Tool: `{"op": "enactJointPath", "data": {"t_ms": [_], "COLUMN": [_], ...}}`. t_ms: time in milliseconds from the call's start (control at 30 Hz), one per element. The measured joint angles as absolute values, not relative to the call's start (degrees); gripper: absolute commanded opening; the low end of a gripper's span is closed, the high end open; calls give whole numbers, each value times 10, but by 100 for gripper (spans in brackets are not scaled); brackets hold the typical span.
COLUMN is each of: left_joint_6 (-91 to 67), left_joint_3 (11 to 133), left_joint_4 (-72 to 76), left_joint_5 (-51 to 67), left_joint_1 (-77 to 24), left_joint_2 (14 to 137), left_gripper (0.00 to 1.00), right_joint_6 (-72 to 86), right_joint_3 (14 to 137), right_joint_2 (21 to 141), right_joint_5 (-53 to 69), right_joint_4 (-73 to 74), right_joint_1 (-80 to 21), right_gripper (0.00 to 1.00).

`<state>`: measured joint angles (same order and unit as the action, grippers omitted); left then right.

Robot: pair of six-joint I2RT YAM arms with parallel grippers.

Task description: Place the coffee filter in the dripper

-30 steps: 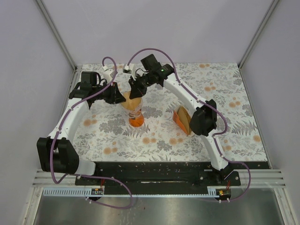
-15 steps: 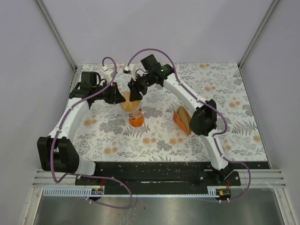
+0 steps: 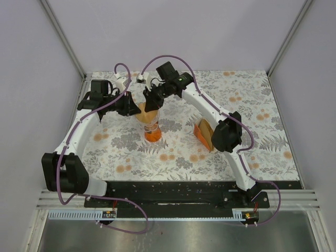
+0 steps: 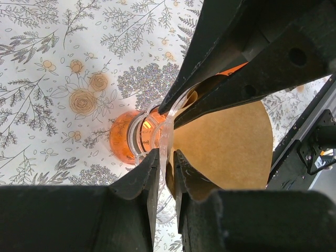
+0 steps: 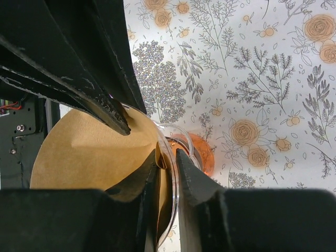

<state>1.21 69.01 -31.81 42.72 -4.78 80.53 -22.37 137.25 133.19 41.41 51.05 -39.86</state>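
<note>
The dripper (image 3: 153,132), clear with an orange base (image 4: 123,143), stands mid-table. The light-brown coffee filter (image 3: 147,114) sits in its funnel top, spread wide (image 4: 226,142) (image 5: 79,152). My left gripper (image 3: 134,109) reaches in from the left. Its jaws (image 4: 166,157) are shut on the clear rim with the filter's edge between them. From the far side my right gripper (image 3: 153,102) comes in. It (image 5: 168,157) pinches the opposite rim and the paper inside it. Each wrist view shows the other gripper's black fingers (image 4: 220,79) (image 5: 100,100) across the funnel.
An orange wedge-shaped holder (image 3: 205,134) with brown papers stands to the right of the dripper, beside the right arm's elbow (image 3: 227,134). The floral tablecloth (image 3: 252,105) covers the table; grey walls close it in on three sides.
The right gripper's jaws parted for a moment and have closed again on the rim and paper. The left gripper and the dripper have not moved.
</note>
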Motion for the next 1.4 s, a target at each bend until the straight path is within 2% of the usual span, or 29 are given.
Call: {"op": "enactJointPath", "data": {"t_ms": [100, 167, 200, 267, 300, 367, 700, 867, 1167, 1267, 1333, 1400], "left_joint_6": [12, 12, 12, 12, 12, 13, 13, 15, 17, 18, 18, 21], "left_joint_3": [690, 690, 690, 690, 690, 690, 690, 690, 690, 690, 690, 690], "left_joint_4": [-318, -318, -318, -318, -318, -319, -320, -321, -326, -327, -328, -329], "left_joint_5": [427, 427, 427, 427, 427, 426, 425, 425, 425, 426, 426, 427], "left_joint_1": [-48, -48, -48, -48, -48, -48, -48, -48, -48, -48, -47, -46], "left_joint_2": [805, 805, 805, 805, 805, 806, 808, 809, 809, 809, 809, 809], "left_gripper": [19, 19, 20, 19, 19, 19, 21, 31, 56, 71, 98, 99], "right_joint_6": [-224, -225, -225, -225, -225, -232, -240, -231, -223, -222, -221, -220], "right_joint_3": [1373, 1372, 1372, 1372, 1372, 1371, 1368, 1367, 1329, 1317, 1310, 1300], "right_joint_2": [1332, 1332, 1332, 1332, 1332, 1332, 1331, 1326, 1280, 1272, 1271, 1270], "right_joint_5": [414, 414, 414, 414, 414, 408, 384, 373, 354, 351, 351, 350], "right_joint_4": [510, 510, 509, 509, 509, 508, 508, 507, 483, 476, 474, 470], "right_joint_1": [-399, -399, -399, -399, -399, -399, -399, -399, -399, -399, -399, -399], "right_gripper": [0, 1, 11, 45, 52, 59, 68, 70, 71, 71, 71, 71]}}
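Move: Both my hands still pinch the filter against the dripper's rim. From my left hand the dripper's middle is about 3 cm right, 2 back and 4 below; from my right hand it is some 4 cm back, level sideways and 4 below. The carafe is under it, roughly 15 cm below my left hand, 4 right and 3 back. The filter box is about 22 cm right of the carafe, level with it front to back. My right hand lets go of the filter and rim first, its fingers opening wide as it edges about 1 cm forward, then goes up about 2.5 cm while drifting right and dips slightly at the end, the fingertips still astride the filter's edge. My left hand stays put on its side of the rim and then spreads its fingers nearly fully, releasing rim and filter. ##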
